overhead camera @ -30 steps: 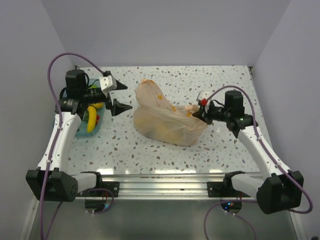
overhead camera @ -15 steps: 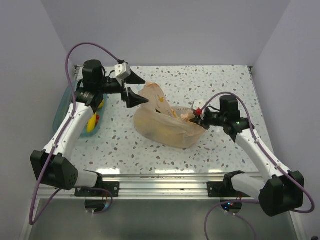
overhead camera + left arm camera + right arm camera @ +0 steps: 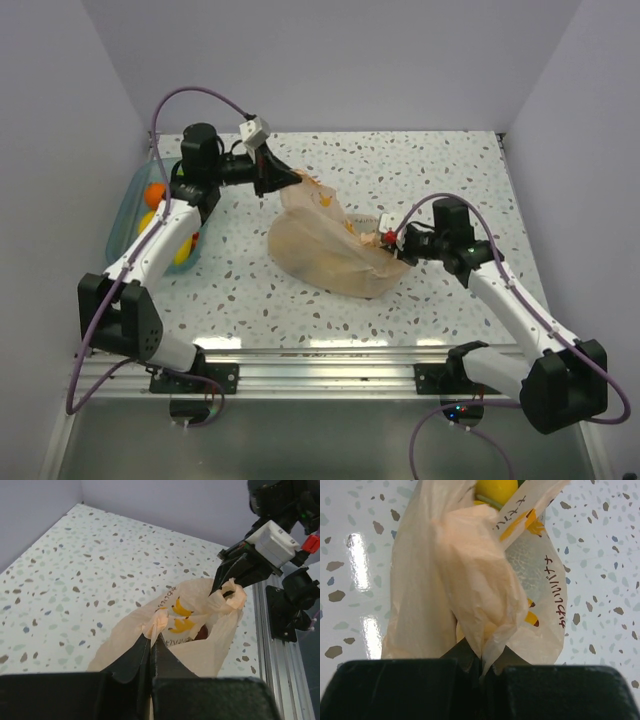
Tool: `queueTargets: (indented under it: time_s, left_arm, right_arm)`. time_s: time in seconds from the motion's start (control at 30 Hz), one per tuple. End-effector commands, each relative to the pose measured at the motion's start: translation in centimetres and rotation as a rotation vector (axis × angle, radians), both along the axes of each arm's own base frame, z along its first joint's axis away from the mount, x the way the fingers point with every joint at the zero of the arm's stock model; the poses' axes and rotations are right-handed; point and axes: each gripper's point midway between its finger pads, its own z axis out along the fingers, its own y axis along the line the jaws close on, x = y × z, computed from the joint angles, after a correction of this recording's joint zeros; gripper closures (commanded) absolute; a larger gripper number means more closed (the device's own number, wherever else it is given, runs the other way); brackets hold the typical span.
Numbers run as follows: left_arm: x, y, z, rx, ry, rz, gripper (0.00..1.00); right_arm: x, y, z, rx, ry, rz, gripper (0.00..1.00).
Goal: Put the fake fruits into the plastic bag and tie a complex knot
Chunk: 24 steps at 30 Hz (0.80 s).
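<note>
The peach-orange plastic bag [image 3: 325, 250] lies mid-table with fake fruits inside; a yellow fruit [image 3: 495, 487] and a dark one [image 3: 200, 632] show through its mouth. My left gripper [image 3: 285, 181] is shut on the bag's far-left handle [image 3: 161, 620], seen pinched between the jaws [image 3: 151, 637] in the left wrist view. At the bag's right end, my right gripper [image 3: 384, 240] is shut on the other handle [image 3: 480, 590], whose film runs down between its jaws [image 3: 484, 647]. The two handles are held apart and no knot is in view. A banana [image 3: 183, 248] and an orange [image 3: 155, 195] stay in the tray.
A clear blue tray [image 3: 120, 222] stands at the left edge beside the left arm. White walls close the table at the back and sides. The metal rail [image 3: 320, 355] with both arm bases runs along the near edge.
My left arm has swung from over the tray to the bag's left handle and its jaws have closed on it. The right gripper has shifted slightly left, still holding its handle.
</note>
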Motion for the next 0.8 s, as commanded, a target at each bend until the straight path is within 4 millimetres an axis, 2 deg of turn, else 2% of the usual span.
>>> queueTargets:
  time_s: [0.0,0.03,0.07,0.1,0.13,0.2,0.23,0.27,0.33,0.37,0.47,0.57,0.63,0.67,0.7,0.73,0.77]
  left_arm:
    - [1.6,4.0,0.3,-0.041,0.019,0.183,1.0]
    - [2.6,5.7,-2.1,-0.027,0.067,0.305,1.0]
    - [2.6,7.0,-2.3,-0.023,0.058,0.374,1.0]
    - [3.1,8.5,-3.6,-0.002,0.076,0.443,1.0]
    - [3.5,9.8,-6.0,0.051,0.128,0.537,1.0]
    - [2.8,11.2,-10.1,0.141,0.181,0.613,1.0]
    - [1.8,11.6,-13.0,0.18,0.244,0.625,1.0]
    - [1.5,11.9,-14.1,0.198,0.264,0.642,1.0]
    - [0.4,13.0,-18.0,0.29,0.357,0.693,1.0]
    - [0.3,13.4,-19.6,0.325,0.392,0.709,1.0]
    - [0.3,14.9,-22.7,0.426,0.43,0.752,1.0]
    - [0.7,15.7,-24.1,0.479,0.424,0.773,1.0]
    - [0.9,15.9,-24.2,0.499,0.4,0.765,1.0]
    - [0.9,15.6,-23.4,0.488,0.365,0.732,1.0]
    - [0.4,14.3,-22.1,0.44,0.321,0.643,1.0]
    - [-0.1,13.7,-21.3,0.437,0.221,0.575,1.0]
    - [-0.7,13.0,-18.3,0.397,0.095,0.52,1.0]
  right_arm:
    - [-0.9,-1.1,-1.3,-0.079,-0.014,0.01,1.0]
    - [-1.0,-1.3,-1.7,-0.099,-0.027,0.021,1.0]
    - [-1.4,-1.6,-2.5,-0.118,-0.018,0.028,1.0]
    - [-1.4,-1.9,-3.0,-0.137,-0.022,0.026,1.0]
    - [-1.5,-2.0,-3.4,-0.155,-0.035,0.04,1.0]
    - [-1.8,-2.3,-4.5,-0.186,-0.036,0.05,1.0]
    - [-1.8,-2.4,-4.7,-0.2,-0.048,0.06,1.0]
    - [-1.9,-2.5,-5.2,-0.214,-0.041,0.066,1.0]
    - [-1.8,-2.6,-6.0,-0.241,-0.043,0.068,1.0]
    - [-1.8,-2.7,-6.3,-0.249,-0.04,0.067,1.0]
    - [-1.4,-2.9,-7.1,-0.271,-0.025,0.053,1.0]
    - [-0.9,-3.1,-7.7,-0.281,0.001,0.019,1.0]
    - [-0.2,-3.2,-7.6,-0.269,0.037,-0.033,1.0]
    - [0.0,-3.2,-7.5,-0.266,0.058,-0.063,1.0]
    - [0.8,-3.2,-6.6,-0.254,0.06,-0.096,1.0]
    - [1.0,-3.0,-6.2,-0.223,0.117,-0.159,1.0]
    - [1.7,-2.7,-4.3,-0.192,0.13,-0.193,1.0]
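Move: The left hand, shut on its end of the raised bag, has the filled bag body about 26 cm below, some 5 cm back and 8 cm to its right. From that hand the basket of leftover fruit stands roughly 31 cm left, 4 cm farther out and 29 cm down. From the right hand, holding the bunched near-right end, the bag body lies about 12 cm left, 2 cm ahead and 11 cm lower. Still pinching its end of the bag, the left hand swings this end quickly down about 23 cm and left about 11 cm, from above the bag to beside its left side, fingers tipping down and turning counter-clockwise towards forward. The right hand keeps its pinch on the bunched end and sinks about 6 cm. ##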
